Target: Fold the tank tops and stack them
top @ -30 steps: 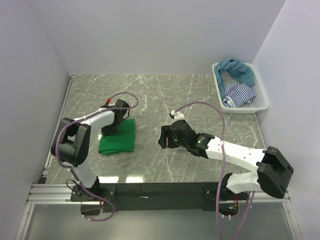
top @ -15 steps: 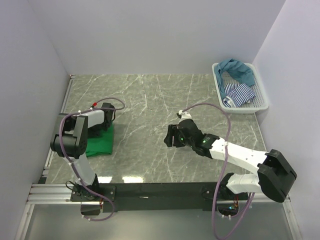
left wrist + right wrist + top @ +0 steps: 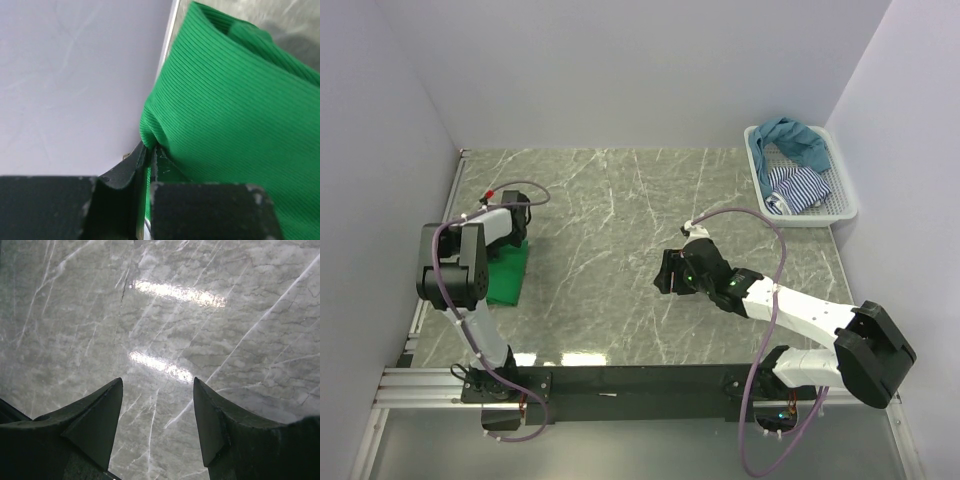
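Observation:
The folded bright green tank top [image 3: 508, 275] [image 3: 230, 100] lies at the table's far left edge, against the wall. My left gripper [image 3: 510, 243] [image 3: 150, 147] is shut on a pinched fold at the top's edge. My right gripper [image 3: 665, 275] [image 3: 157, 382] hovers open over bare marble in the middle of the table, with nothing between its fingers. The teal-blue tank top [image 3: 795, 140] and the striped tank top [image 3: 795, 187] lie bunched in the white basket [image 3: 842, 208] at the back right.
The left wall [image 3: 75, 75] and a metal rail [image 3: 448, 215] run right beside the green top. The right wall stands close beside the basket. The marble table [image 3: 620, 200] spans the space between the arms.
My left gripper has dragged the green top leftward to the table's left edge. The right gripper has shifted slightly right, still open.

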`<state>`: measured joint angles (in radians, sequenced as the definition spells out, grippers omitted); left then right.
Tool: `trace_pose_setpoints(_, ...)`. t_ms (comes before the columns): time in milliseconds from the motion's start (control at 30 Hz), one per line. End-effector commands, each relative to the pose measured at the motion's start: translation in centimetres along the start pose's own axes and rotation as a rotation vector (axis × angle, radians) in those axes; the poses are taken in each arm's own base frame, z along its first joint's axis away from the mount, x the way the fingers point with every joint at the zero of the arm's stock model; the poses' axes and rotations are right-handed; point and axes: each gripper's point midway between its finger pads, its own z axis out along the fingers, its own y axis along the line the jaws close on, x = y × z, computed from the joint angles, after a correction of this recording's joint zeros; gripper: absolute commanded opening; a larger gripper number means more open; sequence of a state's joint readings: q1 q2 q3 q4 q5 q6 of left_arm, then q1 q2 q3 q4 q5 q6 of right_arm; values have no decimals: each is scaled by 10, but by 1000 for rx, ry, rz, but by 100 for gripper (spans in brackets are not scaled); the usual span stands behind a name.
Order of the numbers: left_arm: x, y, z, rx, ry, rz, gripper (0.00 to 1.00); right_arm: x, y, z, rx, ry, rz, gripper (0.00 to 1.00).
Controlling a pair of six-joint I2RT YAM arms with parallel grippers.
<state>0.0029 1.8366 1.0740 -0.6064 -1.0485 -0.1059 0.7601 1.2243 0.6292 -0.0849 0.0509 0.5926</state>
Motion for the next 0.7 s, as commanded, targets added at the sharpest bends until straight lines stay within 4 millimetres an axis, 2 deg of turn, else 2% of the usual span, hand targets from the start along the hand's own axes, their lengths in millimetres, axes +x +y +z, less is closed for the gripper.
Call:
trace_pose_setpoints(0, -15, 13, -3, -63, -18, 10, 7, -13, 8, -3, -43, -50, -2, 65)
trace_pose_setpoints(133, -17, 15, -4, -72, -21, -14, 18, -12, 8, -2, -46, -43, -2, 65)
trace_pose_setpoints(167, -13, 21, 3, -80, 3, -35, 22, -12, 9, -2, -48, -43, -2, 65)
trace_pose_setpoints(267, -9, 25, 5, -78, 21, -79, 56, -12, 9, -2, -50, -41, -2, 65)
trace_pose_setpoints(300, -11, 27, 5, -82, 20, -118, 62, -11, 10, -2, -51, -41, -3, 65)
trace_pose_setpoints(367, -14, 38, 2, -99, 10, -179, 63, -12, 10, -2, -50, -41, -2, 65)
trace_pose_setpoints(467, -27, 64, -10, -140, -21, -337, 67, -11, 10, 0, -51, -37, -1, 65)
trace_pose_setpoints(500, -39, 70, -15, -131, -40, -442, 75, -11, 10, 0, -52, -36, -1, 64)
trace_pose_setpoints(567, -50, 76, -25, -91, -42, -542, 83, -11, 10, 1, -50, -36, -1, 64)
trace_pose_setpoints(600, -62, 79, -35, -55, -40, -640, 84, -11, 9, 2, -47, -34, 1, 64)
trace_pose_setpoints(667, -78, 64, -55, 54, -55, -694, 88, -12, 7, 2, -35, -43, 5, 64)
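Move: My left hand still pinches the folded green tank top at its left edge, near the far-left corner; the top's middle lies about 8 cm to the right, 5 cm back and 4 cm lower. The table's left rail runs about 4 cm to the left of my hand, 5 cm below, and the table's far-left corner is some 22 cm ahead and 3 cm left. From my right hand, the green top's middle is roughly 39 cm left, about level fore and aft, 7 cm below. I open my left fingers wide and let go of the green top's edge, easing about 2 cm left towards the side rail as they part. Then I lift away from the top, quickening upward about 7 cm and forward some 4 cm, while the wrist rolls and swings counter-clockwise, some 25 degrees in all. ##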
